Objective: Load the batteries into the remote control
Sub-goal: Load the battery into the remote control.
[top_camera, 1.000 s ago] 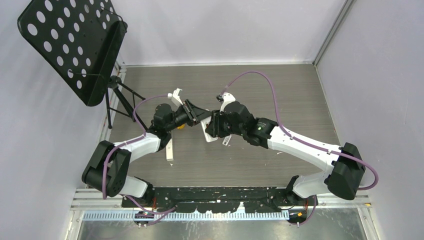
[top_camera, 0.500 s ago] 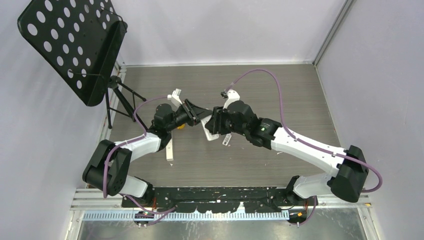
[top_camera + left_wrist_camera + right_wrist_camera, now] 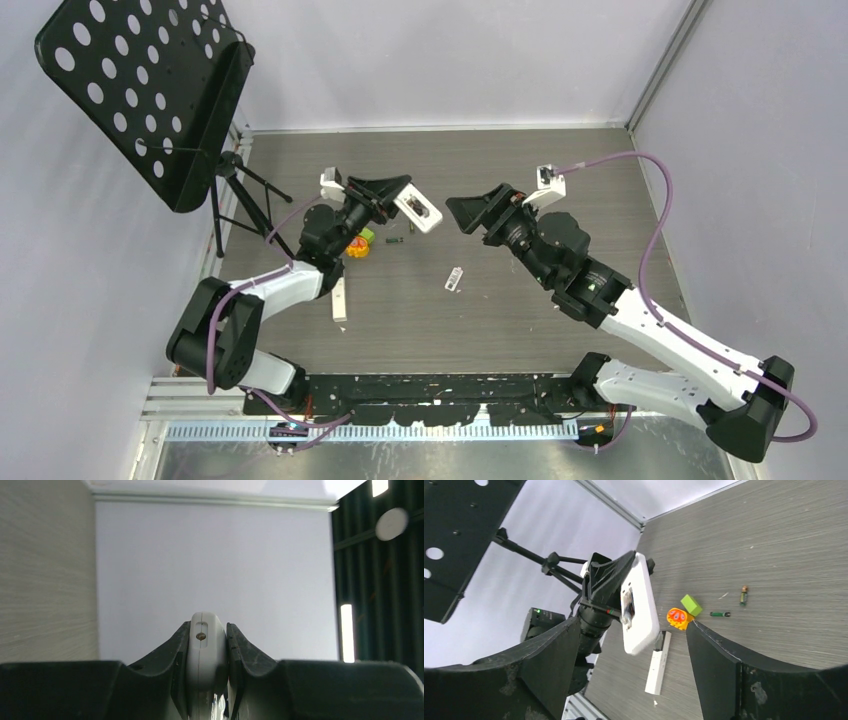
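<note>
My left gripper (image 3: pixel 400 200) is shut on a white remote control (image 3: pixel 419 211), held up above the table. In the left wrist view the remote's end (image 3: pixel 202 647) is pinched between both fingers. The right wrist view shows its open recess (image 3: pixel 628 605) with something shiny inside. My right gripper (image 3: pixel 466 216) hangs open and empty a short way right of the remote, facing it (image 3: pixel 633 625). Two batteries (image 3: pixel 744 595) (image 3: pixel 720 614) lie on the table beyond it, small dark cylinders (image 3: pixel 397 240).
An orange-and-green toy (image 3: pixel 358 243) sits under my left arm. A long white remote (image 3: pixel 340 300) lies near the left arm's elbow, and a small white piece (image 3: pixel 454 279) lies mid-table. A black perforated music stand (image 3: pixel 150 90) rises at the back left.
My right gripper has opened wide, left the remote and drawn back to the right. My left gripper has raised and turned the remote toward the back.
</note>
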Available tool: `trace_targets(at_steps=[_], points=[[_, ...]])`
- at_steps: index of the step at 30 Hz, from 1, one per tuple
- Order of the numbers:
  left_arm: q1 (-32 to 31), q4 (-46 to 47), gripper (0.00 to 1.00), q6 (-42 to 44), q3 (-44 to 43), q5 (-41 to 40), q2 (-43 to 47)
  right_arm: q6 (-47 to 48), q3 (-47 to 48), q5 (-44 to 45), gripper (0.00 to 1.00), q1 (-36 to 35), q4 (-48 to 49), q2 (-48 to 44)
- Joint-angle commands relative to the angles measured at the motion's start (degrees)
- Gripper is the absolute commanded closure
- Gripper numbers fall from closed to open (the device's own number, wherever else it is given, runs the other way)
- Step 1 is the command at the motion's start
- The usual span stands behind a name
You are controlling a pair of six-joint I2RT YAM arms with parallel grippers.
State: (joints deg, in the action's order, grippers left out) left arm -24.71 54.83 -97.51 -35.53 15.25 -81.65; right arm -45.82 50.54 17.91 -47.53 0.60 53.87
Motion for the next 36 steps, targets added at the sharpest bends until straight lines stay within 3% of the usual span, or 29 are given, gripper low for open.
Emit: trace_targets(at_steps=[1,15,23,29,36], points=[[-0.12,11.93,1.0,-11.13,-0.85,-8.81,-0.74,-5.2,-0.4,-1.57,0.17,-0.28,6.6,0.39],[-0.25,11.53,1.0,-9.33,-3.11,-5.55,-1.49,-14.21,2.23,-12.18,0.17,0.14,13.92,9.31],[-0.43,12.84,1.0,-9.16,-2.7,-4.39,-1.91,-22.94,2.0,-17.14,0.34,4.17,20.47,13.77],[-0.43,14.29,1.0,-9.8,-2.85,-4.0,-3.3,-23.76,2.77,-19.76,0.42,4.9,21.26,15.92],[-0.52,15.08,1.0,-10.99,-2.89,-4.08,-4.78,-22.82,2.32,-21.44,0.39,4.97,22.39,16.47]])
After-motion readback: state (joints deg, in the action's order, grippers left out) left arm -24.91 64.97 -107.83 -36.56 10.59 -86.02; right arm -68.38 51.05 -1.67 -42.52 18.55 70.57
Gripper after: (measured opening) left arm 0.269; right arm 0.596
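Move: The remote control, still clamped in my left fingers, has its middle about 9 cm left of my right hand, 2 cm ahead and 2 cm lower; from my left hand it is some 4 cm right, 2 cm back and 1 cm lower. On the table about 30 cm below my right hand, the green battery lies 15 cm left and 6 cm ahead, the brown-tipped battery 11 cm left and 8 cm ahead, the battery cover 1 cm left and 3 cm back. I bring my open right hand about 7 cm left and slightly down to the remote, then some 2.5 cm forward, rolling its left side up and tipping it down as I part-close the fingers around the remote's free end. My left hand keeps its grip on the remote, raising it about 3 cm and a little forward and rolling its left side down roughly 10 degrees. ##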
